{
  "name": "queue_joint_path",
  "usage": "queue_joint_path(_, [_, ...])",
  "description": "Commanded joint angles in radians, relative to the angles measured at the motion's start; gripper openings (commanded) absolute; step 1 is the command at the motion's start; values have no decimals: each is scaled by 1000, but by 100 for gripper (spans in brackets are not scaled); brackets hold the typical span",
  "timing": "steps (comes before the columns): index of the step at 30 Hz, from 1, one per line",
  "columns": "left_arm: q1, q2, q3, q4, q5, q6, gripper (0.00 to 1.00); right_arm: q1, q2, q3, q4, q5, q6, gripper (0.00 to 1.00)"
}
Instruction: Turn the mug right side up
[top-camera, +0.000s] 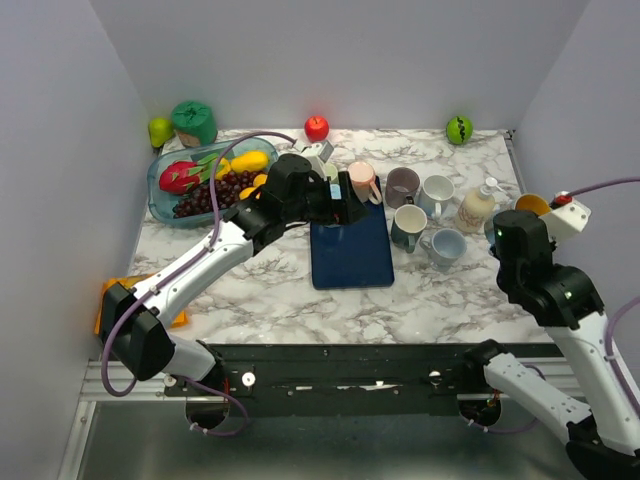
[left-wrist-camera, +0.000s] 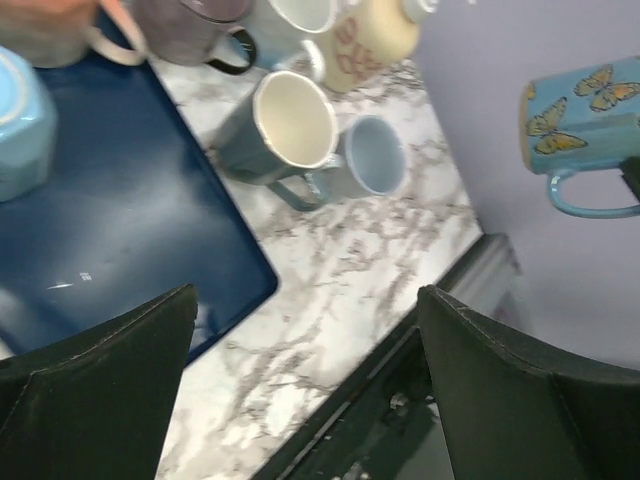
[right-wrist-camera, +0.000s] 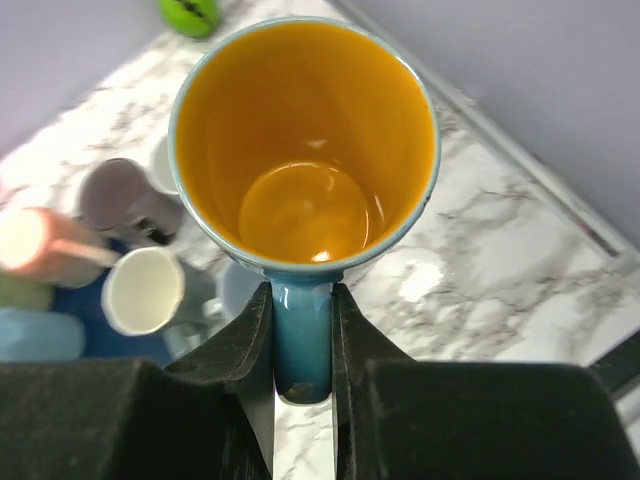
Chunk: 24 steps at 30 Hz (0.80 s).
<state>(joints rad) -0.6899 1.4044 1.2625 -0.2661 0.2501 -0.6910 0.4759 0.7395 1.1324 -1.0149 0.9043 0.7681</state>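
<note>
My right gripper (right-wrist-camera: 302, 300) is shut on the handle of a blue butterfly mug (right-wrist-camera: 305, 140) with an orange inside. It holds the mug (top-camera: 532, 204) in the air at the table's right edge, its open mouth showing from above. The left wrist view catches the same mug (left-wrist-camera: 585, 120) in front of the right wall. My left gripper (left-wrist-camera: 305, 295) is open with nothing between its fingers. It hovers (top-camera: 345, 200) over the far end of a dark blue tray (top-camera: 350, 250), beside a pink mug (top-camera: 362, 182). A pale blue mug (left-wrist-camera: 20, 125) sits on the tray; which way up, I cannot tell.
A purple mug (top-camera: 402, 185), a white mug (top-camera: 437, 193), a dark teal mug (top-camera: 408, 226), a light blue mug (top-camera: 446, 246) and a cream bottle (top-camera: 476, 207) crowd the middle right. A fruit tray (top-camera: 165, 195) stands back left, an orange object (top-camera: 105, 300) at the left edge.
</note>
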Motion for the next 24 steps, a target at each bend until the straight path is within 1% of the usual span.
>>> queue_joint_path(1, [7, -12, 34, -110, -169, 148, 99, -171, 37, -48, 59, -23, -81, 1])
queue_joint_path(2, [9, -16, 31, -113, -182, 162, 99, -199, 46, -71, 81, -83, -95, 1])
queue_joint_path(3, [10, -19, 29, -114, -190, 166, 99, -221, 47, -113, 141, -103, -131, 1])
queue_joint_path(4, [12, -21, 25, -114, -193, 169, 99, -262, 50, -135, 163, -117, -144, 1])
queue_joint_path(7, [16, -24, 15, -114, -199, 180, 99, -321, 86, -187, 243, -153, -190, 1])
queue_joint_path(10, [24, -15, 8, -113, -210, 191, 99, -353, 138, -221, 301, -163, -208, 1])
queue_joint_path(14, [30, 5, 2, -119, -241, 209, 99, -384, 188, -289, 470, -217, -251, 1])
queue_joint_path(20, [49, 36, -12, -125, -288, 243, 99, -434, 297, -364, 616, -280, -303, 1])
queue_joint_path(24, [64, 53, -26, -114, -281, 251, 99, -456, 353, -376, 714, -304, -358, 1])
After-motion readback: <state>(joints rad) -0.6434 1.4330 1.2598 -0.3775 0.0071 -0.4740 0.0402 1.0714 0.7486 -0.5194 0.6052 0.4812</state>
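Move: The butterfly mug hangs by its handle from the right fingers. Its spot, the bare marble right of the pale blue mug, is about 14 cm ahead, 5 cm right and 28 cm down; the pale blue mug is some 17 cm ahead and 8 cm left, the soap bottle 24 cm ahead and 3 cm left. The hexagonal mug in the tray is about 17 cm ahead, 2 cm left and 21 cm below the left hand; the pink mug is 25 cm ahead, 5 cm right. The butterfly mug, still pinched by its handle, is lowered about 17 cm by the right hand towards the bare marble beside the pale blue mug, drifting right at first, then forward some 6 cm, while the wrist tips down over 20 degrees and brings the mouth more upward. Towards the hexagonal mug the left hand, already wide open and empty, swings left, down and forward, about 8 cm in all, its fingers turning steeper down. ##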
